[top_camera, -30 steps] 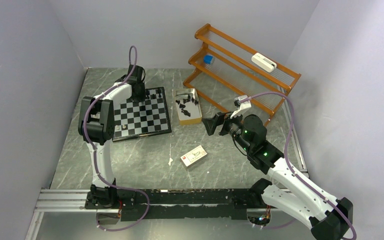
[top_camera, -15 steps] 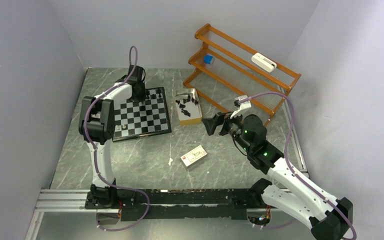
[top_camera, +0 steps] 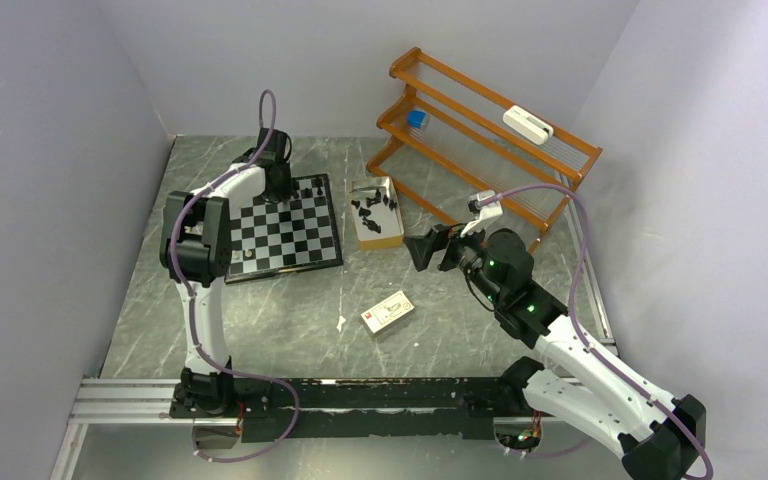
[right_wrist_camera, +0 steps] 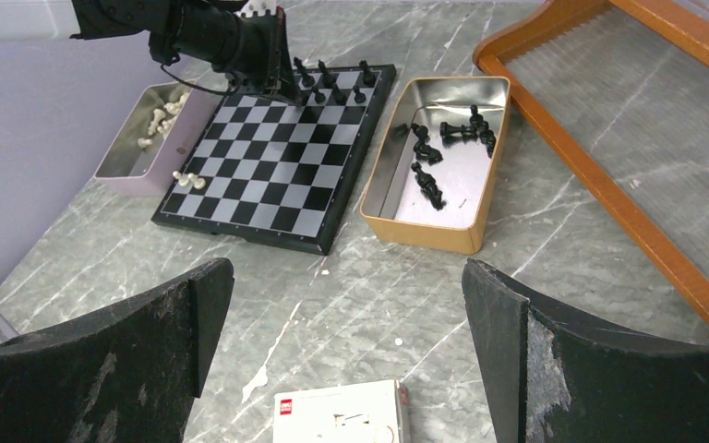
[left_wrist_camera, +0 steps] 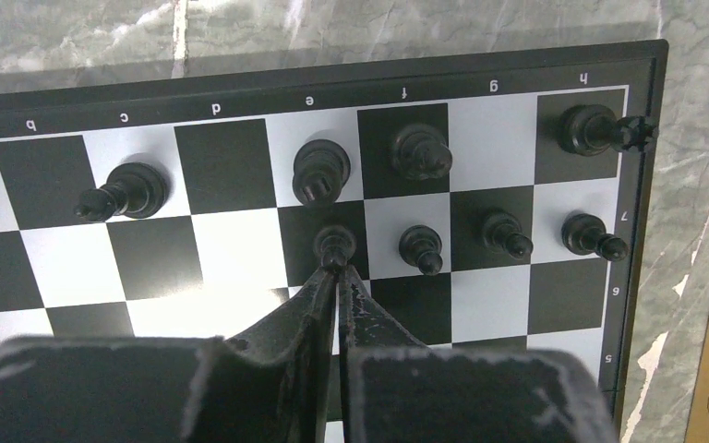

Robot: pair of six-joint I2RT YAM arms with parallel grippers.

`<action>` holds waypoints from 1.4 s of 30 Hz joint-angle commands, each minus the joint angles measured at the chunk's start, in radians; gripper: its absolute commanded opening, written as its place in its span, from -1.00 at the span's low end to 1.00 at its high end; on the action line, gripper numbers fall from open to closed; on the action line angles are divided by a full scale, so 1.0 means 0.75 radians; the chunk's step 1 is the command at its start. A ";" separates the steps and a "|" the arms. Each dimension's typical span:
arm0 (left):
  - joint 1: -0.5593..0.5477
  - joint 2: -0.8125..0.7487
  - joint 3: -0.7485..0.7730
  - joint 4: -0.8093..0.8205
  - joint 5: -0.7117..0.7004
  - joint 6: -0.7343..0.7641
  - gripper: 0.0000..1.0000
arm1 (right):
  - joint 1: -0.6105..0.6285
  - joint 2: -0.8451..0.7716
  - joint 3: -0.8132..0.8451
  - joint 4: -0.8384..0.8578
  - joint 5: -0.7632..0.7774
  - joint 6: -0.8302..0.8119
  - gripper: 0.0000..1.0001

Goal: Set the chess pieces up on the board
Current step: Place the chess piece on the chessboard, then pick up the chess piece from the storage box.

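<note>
The board (top_camera: 285,235) lies at the back left. In the left wrist view several black chess pieces (left_wrist_camera: 422,150) stand along two rows of the board (left_wrist_camera: 231,249). My left gripper (left_wrist_camera: 337,269) is shut on the head of a black pawn (left_wrist_camera: 334,242) standing upright on a dark square. From the right wrist that gripper (right_wrist_camera: 282,88) shows at the board's (right_wrist_camera: 268,175) far edge. More black pieces (right_wrist_camera: 429,152) lie in a tan tin (right_wrist_camera: 425,231). My right gripper (right_wrist_camera: 346,277) hangs open and empty above the table, apart from the tin.
A pinkish tin (right_wrist_camera: 152,125) with pale pieces sits left of the board, and two pale pieces (right_wrist_camera: 187,180) lie on the board's left edge. A white card box (top_camera: 387,311) lies mid-table. A wooden rack (top_camera: 480,130) stands at the back right.
</note>
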 commanded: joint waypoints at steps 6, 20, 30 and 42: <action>0.006 0.001 0.024 -0.029 -0.015 0.002 -0.77 | 0.005 -0.007 0.002 0.024 -0.006 -0.009 1.00; 0.004 -0.237 -0.021 -0.040 0.038 -0.021 -0.58 | 0.005 -0.010 0.001 0.026 -0.013 -0.007 1.00; -0.129 -0.260 0.123 -0.151 0.148 0.138 -0.28 | 0.004 0.009 0.007 0.028 -0.014 -0.004 1.00; -0.425 -0.242 0.255 -0.151 0.195 0.104 -0.27 | 0.005 -0.027 0.005 -0.004 0.005 -0.010 1.00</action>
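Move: The black pawn in the left fingers is over square e7, its middle directly below the fingertips by some 2 cm. The e8 piece stands about 3 cm ahead of that pawn, the f7 pawn about 3 cm to its right, the f8 piece 3 cm ahead and 3 cm right of it. The box of black pieces lies roughly 20 cm right of the hand and 3 cm back. From the right hand the e7 pawn is some 26 cm ahead, 27 cm left and 23 cm down. The e7 pawn is let go: after a short hold the left fingers open to a bit over a third as the hand lifts nearly straight up off the pawn. From about 9 cm up the hand swings right towards the box of black pieces, some 15 cm in all, still climbing and drawing slightly back, while turning clockwise about 25 degrees. ##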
